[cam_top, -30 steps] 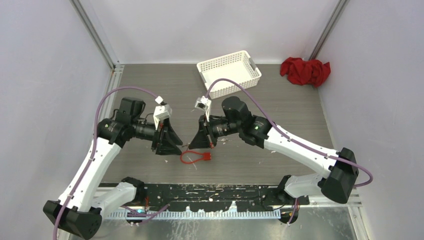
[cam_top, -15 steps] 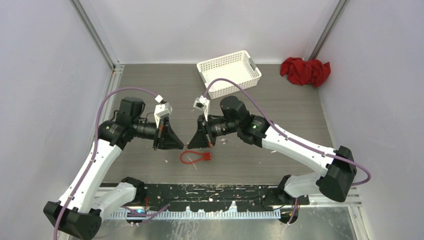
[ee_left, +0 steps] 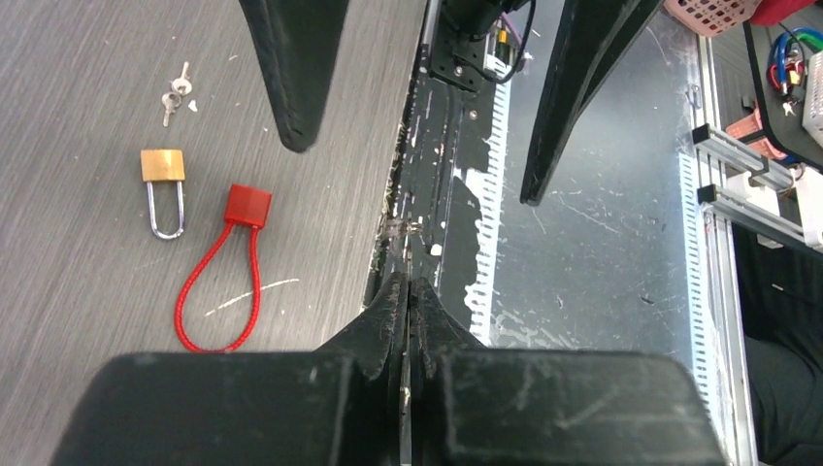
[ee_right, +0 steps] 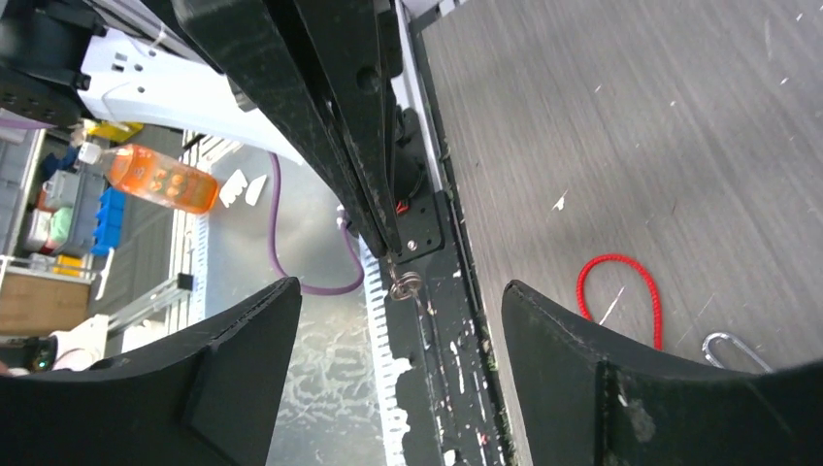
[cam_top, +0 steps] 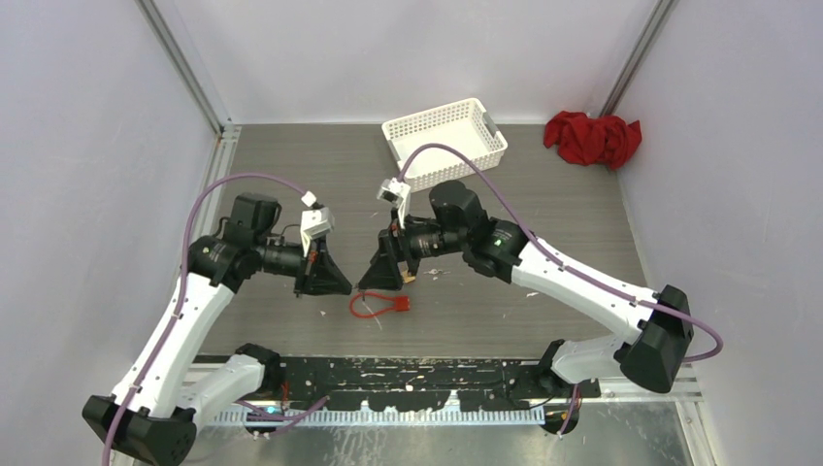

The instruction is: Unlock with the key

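A small key with a ring point(ee_right: 406, 283) sticks out of the tips of my left gripper point(ee_left: 409, 282), which is shut on it above the table's near edge. My right gripper point(ee_right: 401, 288) faces it with its jaws wide apart on either side of the key ring and nothing touching them. On the table below lie a brass padlock point(ee_left: 162, 165) with a steel shackle and, beside it, a red cable lock point(ee_left: 247, 206) with a red loop. In the top view the left gripper point(cam_top: 340, 285) and right gripper point(cam_top: 380, 274) meet tip to tip above the red cable lock point(cam_top: 380, 304).
Two loose keys point(ee_left: 175, 89) lie past the padlock. A white basket point(cam_top: 446, 136) stands at the back and a red cloth point(cam_top: 592, 138) at the back right. The black base rail point(cam_top: 417, 374) runs along the near edge.
My left gripper has closed on the key. My right gripper, shut a second ago, has opened wide and let go. Both arms have shifted only slightly.
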`<action>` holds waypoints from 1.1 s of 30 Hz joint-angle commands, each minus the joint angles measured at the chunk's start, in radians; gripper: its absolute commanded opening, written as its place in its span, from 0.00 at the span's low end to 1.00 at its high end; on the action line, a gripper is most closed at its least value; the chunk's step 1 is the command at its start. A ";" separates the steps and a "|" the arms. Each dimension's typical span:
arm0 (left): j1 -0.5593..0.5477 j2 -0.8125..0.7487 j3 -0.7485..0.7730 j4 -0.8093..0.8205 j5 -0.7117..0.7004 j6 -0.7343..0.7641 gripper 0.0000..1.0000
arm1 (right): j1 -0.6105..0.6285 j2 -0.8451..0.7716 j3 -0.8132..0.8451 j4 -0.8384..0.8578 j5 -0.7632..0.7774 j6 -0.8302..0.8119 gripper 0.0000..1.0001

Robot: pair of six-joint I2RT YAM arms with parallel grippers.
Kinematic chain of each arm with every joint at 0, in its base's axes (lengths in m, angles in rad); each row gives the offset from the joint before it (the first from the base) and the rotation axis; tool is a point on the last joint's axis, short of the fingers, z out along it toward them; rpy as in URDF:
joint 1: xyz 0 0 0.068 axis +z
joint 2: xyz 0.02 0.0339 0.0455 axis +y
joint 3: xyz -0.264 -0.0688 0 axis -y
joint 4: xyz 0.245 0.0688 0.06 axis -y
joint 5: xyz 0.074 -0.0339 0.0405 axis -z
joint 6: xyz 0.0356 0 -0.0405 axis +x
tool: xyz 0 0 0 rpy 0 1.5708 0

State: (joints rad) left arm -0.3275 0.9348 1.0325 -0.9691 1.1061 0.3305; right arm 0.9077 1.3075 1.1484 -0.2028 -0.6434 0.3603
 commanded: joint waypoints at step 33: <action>-0.003 0.059 0.124 -0.047 0.035 -0.083 0.00 | -0.001 0.014 -0.068 0.251 -0.135 0.062 0.32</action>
State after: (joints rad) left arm -0.3275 0.9920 1.1130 -1.0370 1.1114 0.2642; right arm 0.9020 1.3708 1.0859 0.0055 -0.7696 0.4225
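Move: The key ring hangs from the key pinched in the left fingers, about 3 cm left of the open right hand, level with it front to back and barely lower; from the left hand it is some 3 cm to the right. On the table, roughly 26 cm below the right hand, the padlock lies about 11 cm ahead and 4 cm to the right, the red lock about 5 cm ahead and straight below sideways. The right hand eases about 2 cm left to the key ring, fingers partly closing; the left keeps its pinch. ##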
